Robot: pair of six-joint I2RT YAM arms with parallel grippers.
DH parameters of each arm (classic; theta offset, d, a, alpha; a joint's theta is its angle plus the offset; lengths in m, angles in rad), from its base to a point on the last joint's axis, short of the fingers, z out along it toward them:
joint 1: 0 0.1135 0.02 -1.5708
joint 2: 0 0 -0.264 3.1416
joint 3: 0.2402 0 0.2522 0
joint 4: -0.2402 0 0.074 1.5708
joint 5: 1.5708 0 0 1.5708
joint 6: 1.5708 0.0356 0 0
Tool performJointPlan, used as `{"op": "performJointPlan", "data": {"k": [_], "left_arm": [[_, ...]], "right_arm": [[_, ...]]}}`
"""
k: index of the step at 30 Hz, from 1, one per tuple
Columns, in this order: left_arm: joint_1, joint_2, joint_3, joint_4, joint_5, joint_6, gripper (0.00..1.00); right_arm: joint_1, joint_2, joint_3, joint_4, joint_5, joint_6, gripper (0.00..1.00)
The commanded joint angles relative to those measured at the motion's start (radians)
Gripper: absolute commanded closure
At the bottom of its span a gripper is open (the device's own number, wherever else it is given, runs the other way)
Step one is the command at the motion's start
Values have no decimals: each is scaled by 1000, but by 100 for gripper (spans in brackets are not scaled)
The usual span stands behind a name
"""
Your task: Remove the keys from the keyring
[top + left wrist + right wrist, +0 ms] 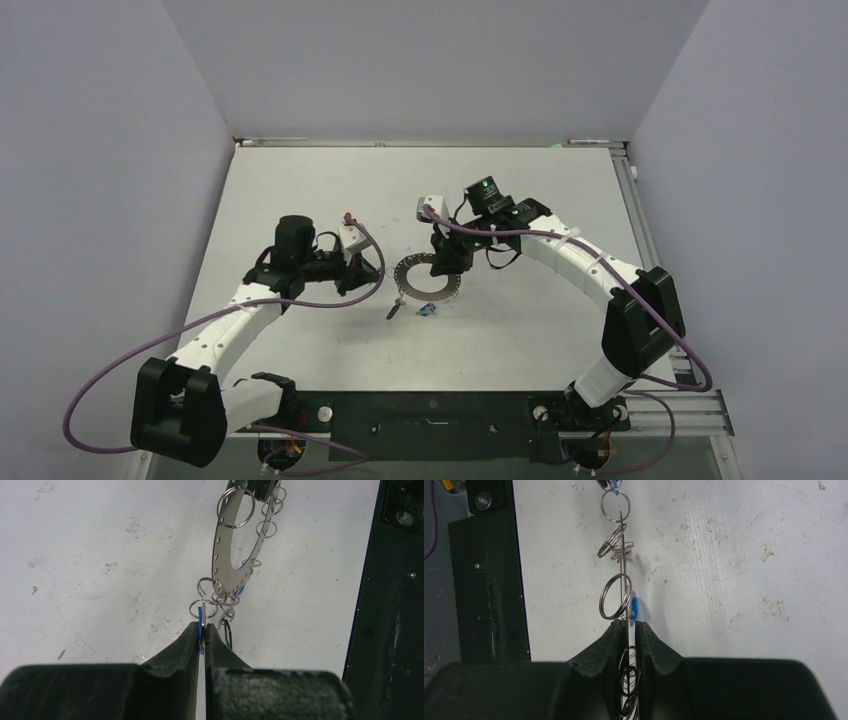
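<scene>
The keyring (424, 276), a flat grey ring with small loops on its rim, is held on edge between both arms at the table's middle. My right gripper (446, 263) is shut on its right rim; in the right wrist view the keyring (624, 555) shows edge-on, running into the right gripper (628, 625). A blue key (634, 607) hangs beside it. My left gripper (201, 627) is shut on a blue-headed key (200, 616) that hangs in a loop on the keyring (221, 545). A dark key (227, 632) sits just right of the left fingers.
Below the ring, a dark key (395, 308) and a blue key (427, 309) show against the white table (300, 190); whether they hang or lie loose I cannot tell. A black rail (430, 412) runs along the near edge. Grey walls close three sides.
</scene>
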Motion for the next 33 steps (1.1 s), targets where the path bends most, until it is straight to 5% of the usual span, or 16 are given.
{"op": "performJointPlan", "data": {"k": [1, 7, 19, 33], "left_arm": [[-10, -12, 108, -150, -52, 91, 100], [-65, -13, 165, -307, -95, 74, 100], [-71, 59, 135, -244, -49, -235, 100], [50, 161, 131, -250, 143, -427, 100]], "right_arm": [[-17, -29, -45, 125, -27, 51, 94], [-23, 20, -56, 243, -43, 98, 84], [-34, 123, -14, 312, -69, 117, 52], [-42, -31, -91, 365, -3, 124, 35]]}}
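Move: The keyring's flat plate is already pinched in the right fingers, its middle about 2 cm back, 4 cm left and 3 cm below them. From the left hand, shut on a blue-tagged ring, the plate's middle lies level ahead, some 11 cm right and 2 cm lower. From that hand too, a black tag hangs about 7 cm back, 3 cm right and 7 below; a second blue tag about 7 back, 10 right and 8 below. The right fingers let go of the keyring plate, opening wide as the hand goes about 4 cm forward and nearly as far down before lifting slightly. The left keeps its shut grip on the blue-tagged ring, rises a touch, then draws back some 2 cm and sinks while its wrist rolls about 35 degrees, forward side down. ##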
